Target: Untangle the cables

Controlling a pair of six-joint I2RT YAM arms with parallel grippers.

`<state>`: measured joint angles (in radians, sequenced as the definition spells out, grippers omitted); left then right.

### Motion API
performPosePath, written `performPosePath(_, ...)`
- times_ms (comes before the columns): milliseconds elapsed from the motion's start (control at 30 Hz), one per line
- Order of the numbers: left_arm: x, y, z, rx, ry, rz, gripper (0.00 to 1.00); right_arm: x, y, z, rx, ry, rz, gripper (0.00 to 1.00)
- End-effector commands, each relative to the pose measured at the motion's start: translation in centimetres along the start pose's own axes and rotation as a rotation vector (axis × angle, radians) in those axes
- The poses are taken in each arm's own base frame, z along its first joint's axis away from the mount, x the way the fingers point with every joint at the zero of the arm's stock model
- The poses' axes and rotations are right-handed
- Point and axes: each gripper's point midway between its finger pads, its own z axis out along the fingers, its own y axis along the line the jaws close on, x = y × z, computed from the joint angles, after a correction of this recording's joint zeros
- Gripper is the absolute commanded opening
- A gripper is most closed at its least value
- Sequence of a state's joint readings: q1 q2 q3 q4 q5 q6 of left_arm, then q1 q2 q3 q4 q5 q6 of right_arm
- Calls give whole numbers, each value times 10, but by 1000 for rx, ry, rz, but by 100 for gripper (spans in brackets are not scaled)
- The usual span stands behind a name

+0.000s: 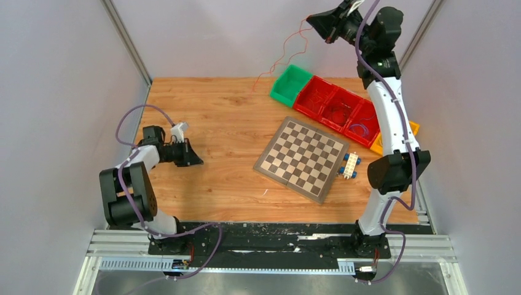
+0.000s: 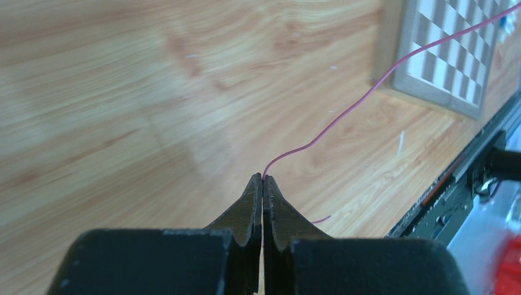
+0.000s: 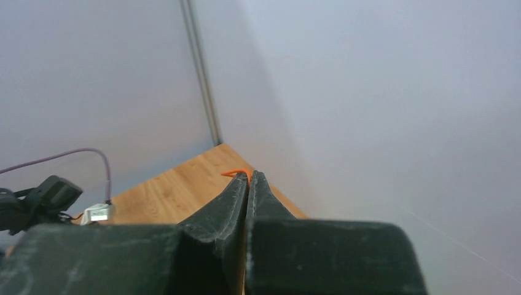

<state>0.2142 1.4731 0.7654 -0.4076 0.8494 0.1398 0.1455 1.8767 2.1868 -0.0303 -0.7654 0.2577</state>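
The cables show as thin red-orange wire. Two strands hang from my raised right gripper (image 1: pixel 327 34) near the back wall, down to the table beside the green bin. In the right wrist view that gripper (image 3: pixel 249 176) is shut, with an orange wire end (image 3: pixel 236 173) curling out at the tips. My left gripper (image 1: pixel 196 160) sits low over the table's left side. In the left wrist view it (image 2: pixel 263 179) is shut on a pinkish-red wire (image 2: pixel 368 92) that rises up and right past the chessboard. I cannot tell whether both hold the same wire.
A chessboard (image 1: pixel 301 158) lies mid-table, also in the left wrist view (image 2: pixel 454 55). Behind it stand a green bin (image 1: pixel 290 85), red bins (image 1: pixel 335 107) and a yellow bin (image 1: pixel 378 145). A white and blue block (image 1: pixel 350 165) lies by the board's right edge. The black base rail (image 2: pixel 454 184) runs along the near edge.
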Motion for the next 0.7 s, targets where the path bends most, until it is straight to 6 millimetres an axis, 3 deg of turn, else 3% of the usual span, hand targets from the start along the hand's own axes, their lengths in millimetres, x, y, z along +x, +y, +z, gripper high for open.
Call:
performPosePath(0, -3, 40, -17, -92, 18, -84, 0, -39, -28, -12, 94, -110, -81, 0)
performPosePath(167, 6, 75, -32, -202, 63, -112, 0, -30, -52, -19, 148, -103, -93, 0)
performPosePath(367, 8, 100, -49, -288, 70, -126, 0, -17, -79, -25, 217, -90, -123, 0)
performPosePath(567, 8, 107, -56, -306, 70, -113, 0, 8, -98, -29, 248, -47, -125, 0)
performPosePath(667, 9, 117, -62, -366, 81, -102, 0, 11, -113, -36, 293, -46, -136, 0)
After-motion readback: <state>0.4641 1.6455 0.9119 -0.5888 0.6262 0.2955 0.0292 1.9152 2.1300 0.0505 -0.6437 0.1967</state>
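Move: The left hand pinches a pink cable low over the table; bare table lies about 11 cm to its left and 7 cm below, the chessboard some 48 cm right and 4 cm ahead. High up, the right hand pinches an orange cable: the nearer-left red bin is roughly 26 cm ahead, 16 cm right and 49 cm below; the green bin 33 cm ahead, 1 cm right, the middle red bin 16 cm ahead, 25 cm right, both equally low. Both hands keep their cables pinched in shut fingers and draw further apart. The left goes about 11 cm left, away from the chessboard, sinking some 4 cm as the wrist turns roughly 20 degrees; the right carries the orange cable right and forward, around 9 cm in all, towards the red bins, turning clockwise and dipping slightly at the end. ##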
